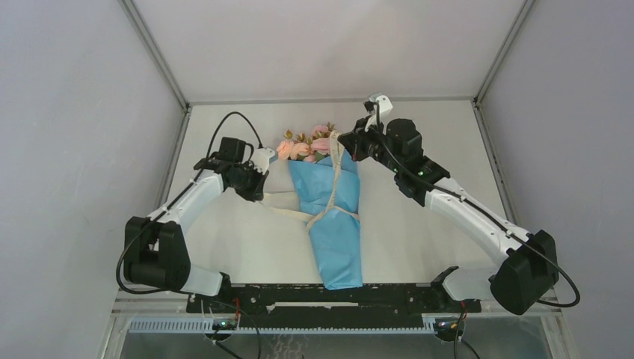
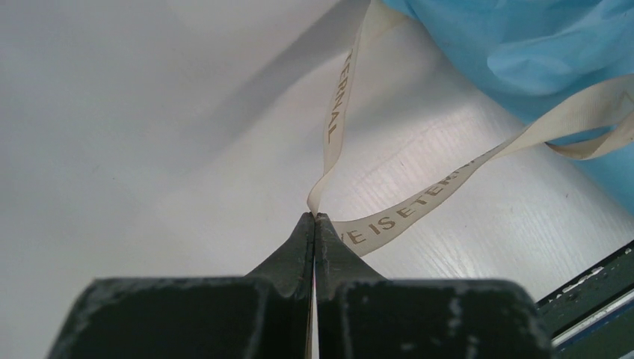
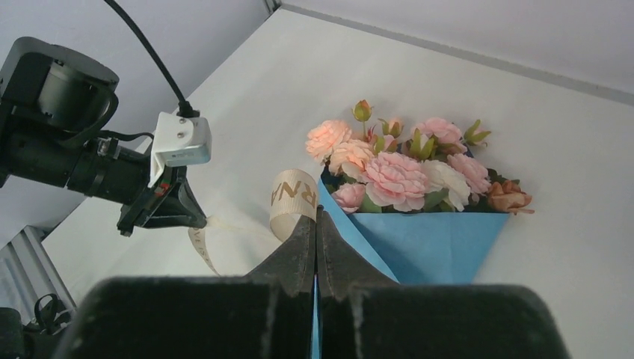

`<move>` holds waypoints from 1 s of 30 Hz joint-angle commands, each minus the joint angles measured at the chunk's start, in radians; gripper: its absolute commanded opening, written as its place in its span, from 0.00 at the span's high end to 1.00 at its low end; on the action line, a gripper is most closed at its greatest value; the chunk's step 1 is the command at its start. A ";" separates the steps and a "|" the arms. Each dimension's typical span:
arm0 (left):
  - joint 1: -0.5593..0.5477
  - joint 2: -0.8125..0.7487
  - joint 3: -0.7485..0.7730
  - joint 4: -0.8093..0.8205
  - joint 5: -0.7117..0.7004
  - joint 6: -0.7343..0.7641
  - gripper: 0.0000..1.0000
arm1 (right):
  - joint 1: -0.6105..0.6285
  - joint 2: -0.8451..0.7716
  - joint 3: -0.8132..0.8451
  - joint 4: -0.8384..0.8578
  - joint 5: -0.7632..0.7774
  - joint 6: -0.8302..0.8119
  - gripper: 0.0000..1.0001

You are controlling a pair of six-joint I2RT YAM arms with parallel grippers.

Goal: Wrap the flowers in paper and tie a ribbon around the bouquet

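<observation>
The bouquet point(image 1: 334, 224) lies in the middle of the table, a cone of light blue paper point(image 3: 434, 243) with the pink and peach flowers point(image 3: 396, 176) poking out of its far, wide end. The cream ribbon point(image 1: 331, 196) crosses the cone at its waist. One end runs left to my left gripper point(image 1: 262, 194), which is shut on the ribbon point(image 2: 404, 217) at its tips point(image 2: 315, 215), low over the table. The other end runs up along the paper to my right gripper point(image 3: 317, 212), shut on a curl of ribbon point(image 3: 293, 196) beside the blooms.
White enclosure walls stand at the left, right and back of the table point(image 1: 419, 224). The black mounting rail point(image 1: 329, 295) with both arm bases runs along the near edge, just below the cone's narrow tip. The left arm point(image 3: 67, 142) shows in the right wrist view.
</observation>
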 commanded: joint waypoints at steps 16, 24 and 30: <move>-0.078 0.026 0.072 -0.042 0.058 0.017 1.00 | 0.062 0.024 0.176 0.139 -0.071 -0.007 1.00; -0.141 0.077 0.116 -0.075 0.145 0.009 1.00 | 0.136 0.005 0.178 0.147 -0.056 -0.016 1.00; -0.146 0.097 0.085 -0.063 0.096 0.012 1.00 | 0.105 0.008 0.177 0.093 -0.016 -0.007 1.00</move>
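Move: The left gripper holds one side of the ribbon; the ribbon crossing at the bouquet's waist lies about 15 cm to its right, 5 cm back and 6 cm lower, with the blooms about 19 cm ahead and 16 cm right. From the right gripper, which holds the other end high over the wrapped paper, the left gripper is some 22 cm left, 5 cm back and 20 cm below; the crossing is 7 cm left and 11 cm back, the blooms 14 cm ahead and 6 cm left, both about 25 cm below. After a slight drift forward, the right hand sweeps up about 8 cm and left about 6 cm, ending a little farther back, its shut fingers keeping the ribbon end as it tilts upward and turns counter-clockwise some 10 degrees, carrying the raised strand across the bouquet towards the left hand's side. The left hand, still pinching its ribbon, travels low to the right about 5 cm and back a couple towards the bouquet's left edge and the ribbon crossing, turning about 10 degrees clockwise. ##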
